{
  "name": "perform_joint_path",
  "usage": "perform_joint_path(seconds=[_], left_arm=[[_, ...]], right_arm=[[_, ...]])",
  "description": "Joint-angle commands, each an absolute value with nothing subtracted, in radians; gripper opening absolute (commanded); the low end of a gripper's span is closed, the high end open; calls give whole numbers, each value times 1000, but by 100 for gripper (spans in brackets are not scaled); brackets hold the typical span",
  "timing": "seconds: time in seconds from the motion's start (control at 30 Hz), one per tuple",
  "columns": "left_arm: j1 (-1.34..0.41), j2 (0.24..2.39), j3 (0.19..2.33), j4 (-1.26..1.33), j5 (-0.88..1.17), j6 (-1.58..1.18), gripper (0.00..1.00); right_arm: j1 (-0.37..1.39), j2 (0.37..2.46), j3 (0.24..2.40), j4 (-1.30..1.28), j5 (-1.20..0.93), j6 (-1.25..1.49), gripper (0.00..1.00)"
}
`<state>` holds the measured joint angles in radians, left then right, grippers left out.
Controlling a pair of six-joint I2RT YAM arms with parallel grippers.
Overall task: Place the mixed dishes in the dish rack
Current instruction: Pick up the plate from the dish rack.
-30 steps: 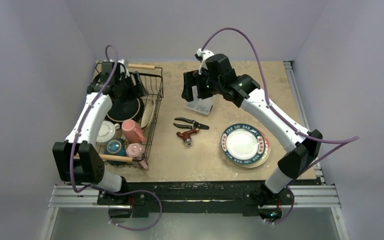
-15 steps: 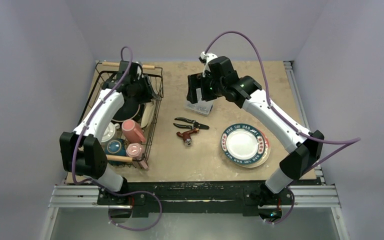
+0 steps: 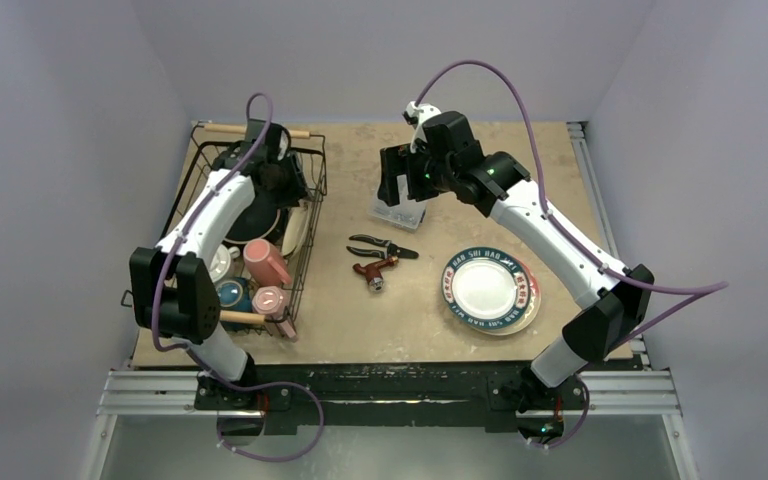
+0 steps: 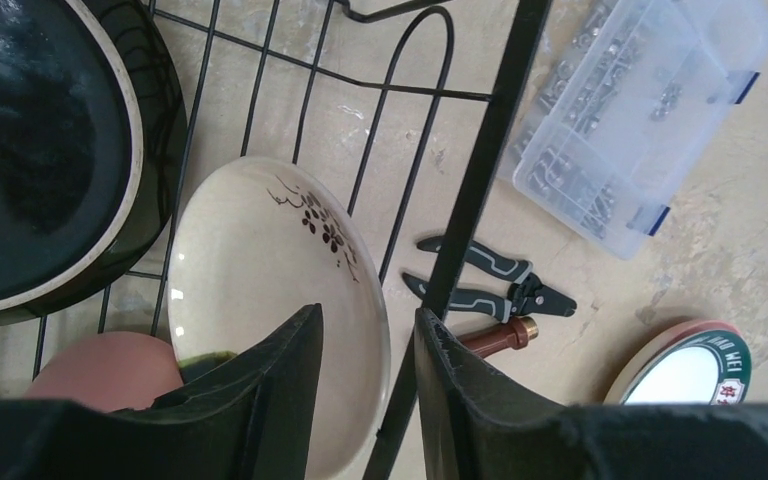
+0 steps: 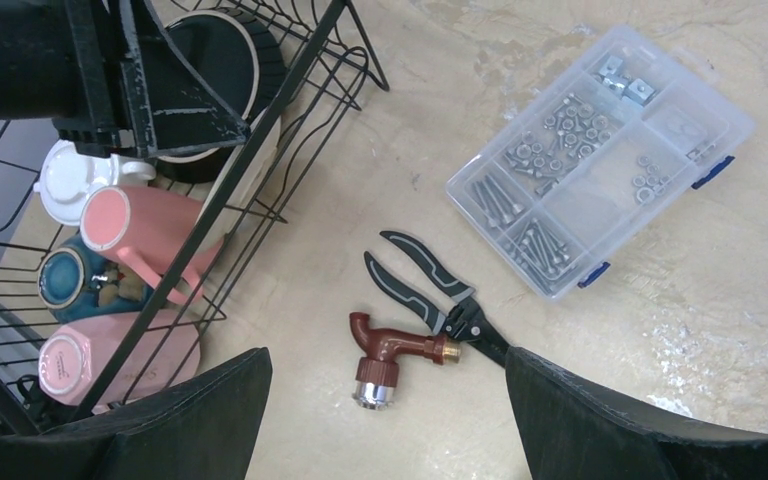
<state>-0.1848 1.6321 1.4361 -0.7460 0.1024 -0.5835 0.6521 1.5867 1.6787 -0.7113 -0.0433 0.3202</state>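
Observation:
The dish rack [image 3: 312, 215] stands at the table's left and holds a black dish [image 3: 250, 215], a cream plate [image 3: 296, 226] leaning on its right wall, two pink mugs [image 3: 265, 262], a white cup [image 3: 215, 262] and a teal cup [image 3: 230, 295]. My left gripper [image 3: 285, 180] hovers above the rack's right side. In the left wrist view its jaws [image 4: 368, 312] stand narrowly open, with the cream plate's [image 4: 260, 250] rim and a rack bar [image 4: 480, 170] below the gap and nothing pinched. A teal-patterned plate [image 3: 488, 290] lies at the right. My right gripper [image 3: 395, 185] hangs wide open and empty [image 5: 388, 352] above the tools.
A clear compartment box [image 3: 400, 210] of screws sits mid-table at the back. Black pliers [image 3: 385, 245] and a brown tap fitting [image 3: 375, 272] lie between the rack and the teal-patterned plate. The rack's wooden handles run along its near and far ends.
My left arm swung rightward over the rack and its jaws narrowed. The cream plate stayed where it leans. The right gripper drifted slightly to the right, still wide open.

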Motion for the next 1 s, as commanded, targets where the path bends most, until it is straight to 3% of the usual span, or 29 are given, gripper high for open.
perform_joint_path(seconds=[0.0, 0.4, 0.6, 0.97], left_arm=[[-201, 1665, 1469, -756, 93, -563, 40], [-218, 1697, 1466, -804, 48, -511, 33], [-218, 1658, 1507, -845, 34, -434, 0], [-216, 1524, 1606, -931, -116, -407, 0]], right_arm=[[644, 1562, 1690, -704, -33, 305, 88], [642, 1559, 1675, -706, -31, 315, 88], [643, 1564, 1688, -704, -31, 317, 88], [642, 1579, 1705, -707, -35, 316, 88]])
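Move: The plate stands leaning in the dish rack just under the left hand, its middle about 4 cm back, 1 cm to the left and some 6 cm below. The dark round dish sits about 11 cm left, 3 cm back and 9 cm below the left hand; the pink mug is roughly 8 cm left, 12 cm back and 9 cm down. From the right hand the plate lies about 20 cm left, 7 cm back and 17 cm below. Lower the left gripper about 2.5 cm, nearly straight down with the fingers part open, so they come astride the plate's rim, then close them to pinch it. Keeping the pinch, raise the hand some 4 cm, easing slightly left and back, and roll the wrist about 10 degrees so its left side rises. ##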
